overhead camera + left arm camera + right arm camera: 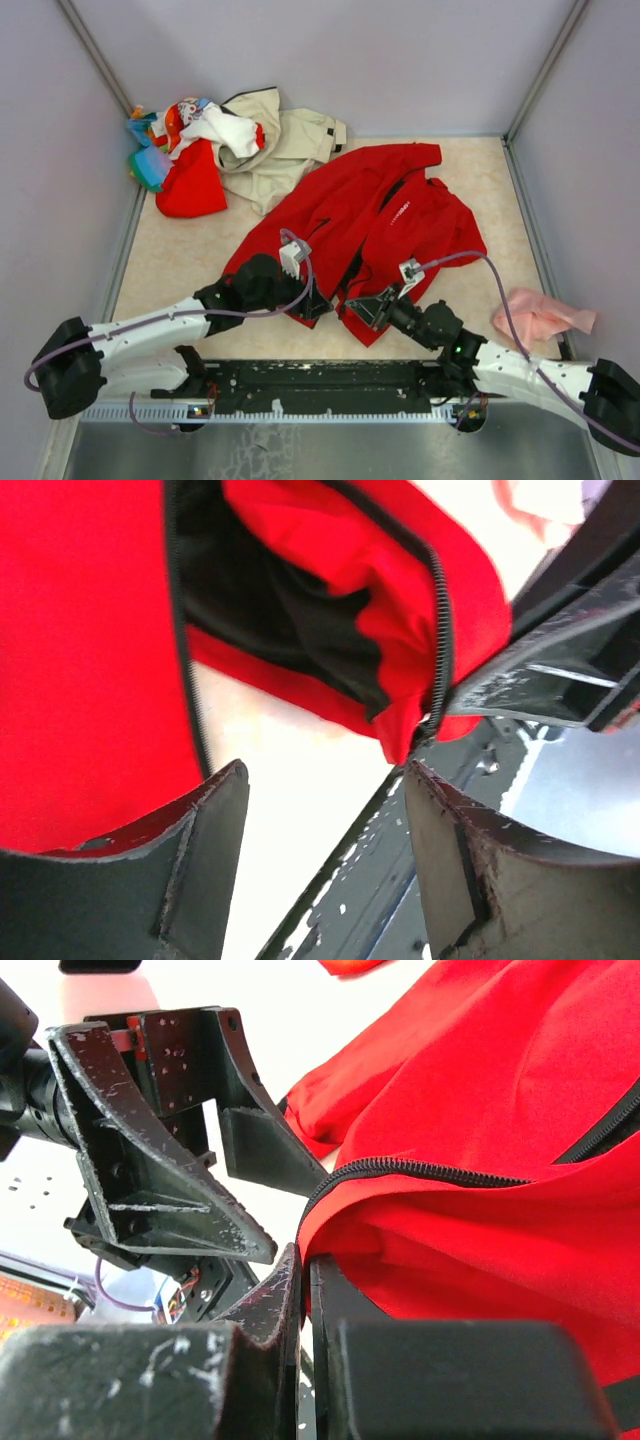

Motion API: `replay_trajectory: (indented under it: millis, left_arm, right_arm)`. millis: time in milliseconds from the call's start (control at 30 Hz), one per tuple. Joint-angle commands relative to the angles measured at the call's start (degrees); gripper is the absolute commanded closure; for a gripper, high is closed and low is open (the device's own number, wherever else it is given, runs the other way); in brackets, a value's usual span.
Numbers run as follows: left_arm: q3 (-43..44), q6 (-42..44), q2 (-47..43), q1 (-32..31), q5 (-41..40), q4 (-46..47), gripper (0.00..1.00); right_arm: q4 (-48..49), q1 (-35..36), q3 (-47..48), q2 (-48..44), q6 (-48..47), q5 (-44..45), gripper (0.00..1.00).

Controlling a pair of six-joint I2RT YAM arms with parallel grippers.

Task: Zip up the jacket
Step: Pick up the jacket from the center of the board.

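Note:
The bright red jacket [400, 215] lies unzipped across the middle of the table, its black lining showing between the two front panels. My right gripper [358, 305] is shut on the near bottom corner of the jacket's right panel [500, 1080], pinching the zipper edge [420, 1168]. Close to its left, my left gripper [320, 304] stands open. In the left wrist view nothing lies between the left gripper's [325, 790] fingers [215, 830]. The left panel's zipper edge [185, 680] runs just above them. The right panel's corner [400, 740] hangs from the right gripper's fingers [520, 685].
A beige jacket [285, 150] and a heap of mixed clothes [190, 150] lie at the back left corner. A pink cloth [540, 318] sits at the right edge. Grey walls close in three sides. The black base rail [320, 380] runs along the near edge.

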Motion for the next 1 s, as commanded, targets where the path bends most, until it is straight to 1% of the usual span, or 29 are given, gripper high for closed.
replay_trajectory:
  millis: [0, 100, 233, 433, 667, 800, 967]
  left_arm:
    - [6.6, 4.9, 1.9, 0.0, -8.2, -19.0, 0.31]
    - [10.2, 5.5, 5.6, -0.3, -11.1, -25.2, 0.29]
    - [12.9, 5.9, 10.1, -0.9, -14.5, -29.3, 0.29]
    - [18.1, 7.6, 18.1, -1.3, -18.3, -33.4, 0.28]
    - [22.4, 9.5, 25.3, -1.7, -18.8, -36.2, 0.29]
    - [23.9, 8.8, 29.0, -2.6, -20.4, -38.9, 0.29]
    - [25.4, 6.6, 32.2, -5.0, -24.4, -42.5, 0.29]
  right_arm:
    - [3.7, 0.1, -1.5, -1.1, -3.5, 2.4, 1.0]
    - [4.4, 0.1, -2.2, -1.4, -5.1, 2.3, 1.0]
    - [4.6, 0.1, -2.9, -2.1, -7.2, 2.9, 1.0]
    - [3.7, 0.1, -3.7, -2.5, -9.2, 4.2, 1.0]
    - [5.1, 0.1, -5.1, -3.1, -9.5, 4.2, 1.0]
    - [4.2, 0.1, -5.4, -4.5, -9.6, 4.5, 1.0]
    - [3.2, 0.1, -6.0, -6.7, -9.6, 5.2, 1.0]
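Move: The left hand is empty and open. The left front panel's bottom hem, beside its zip-edge corner, lies about 13 cm below it, 5 cm to its left and 2 cm ahead. The right panel's zip end, pinched by the right hand, is level with the left hand and about 5 cm to its right; that panel's loose lower corner lies some 10 cm right, 2 cm back and 13 cm down. From the right hand, the left hem is roughly 10 cm left, 2 cm ahead and 13 cm below. Backing off from the pinched zip end, the left hand sinks about 11 cm and shifts some 5 cm left, with a little forward, onto the left panel's bottom hem, tipping nearly 50 degrees from pointing rightwards until its wide-open fingers point mostly down on either side of the hem beside the zip edge. Meanwhile the right hand keeps its pinch on the right panel's zip end, easing it up about 2 cm as its fingers tip slightly upward. ##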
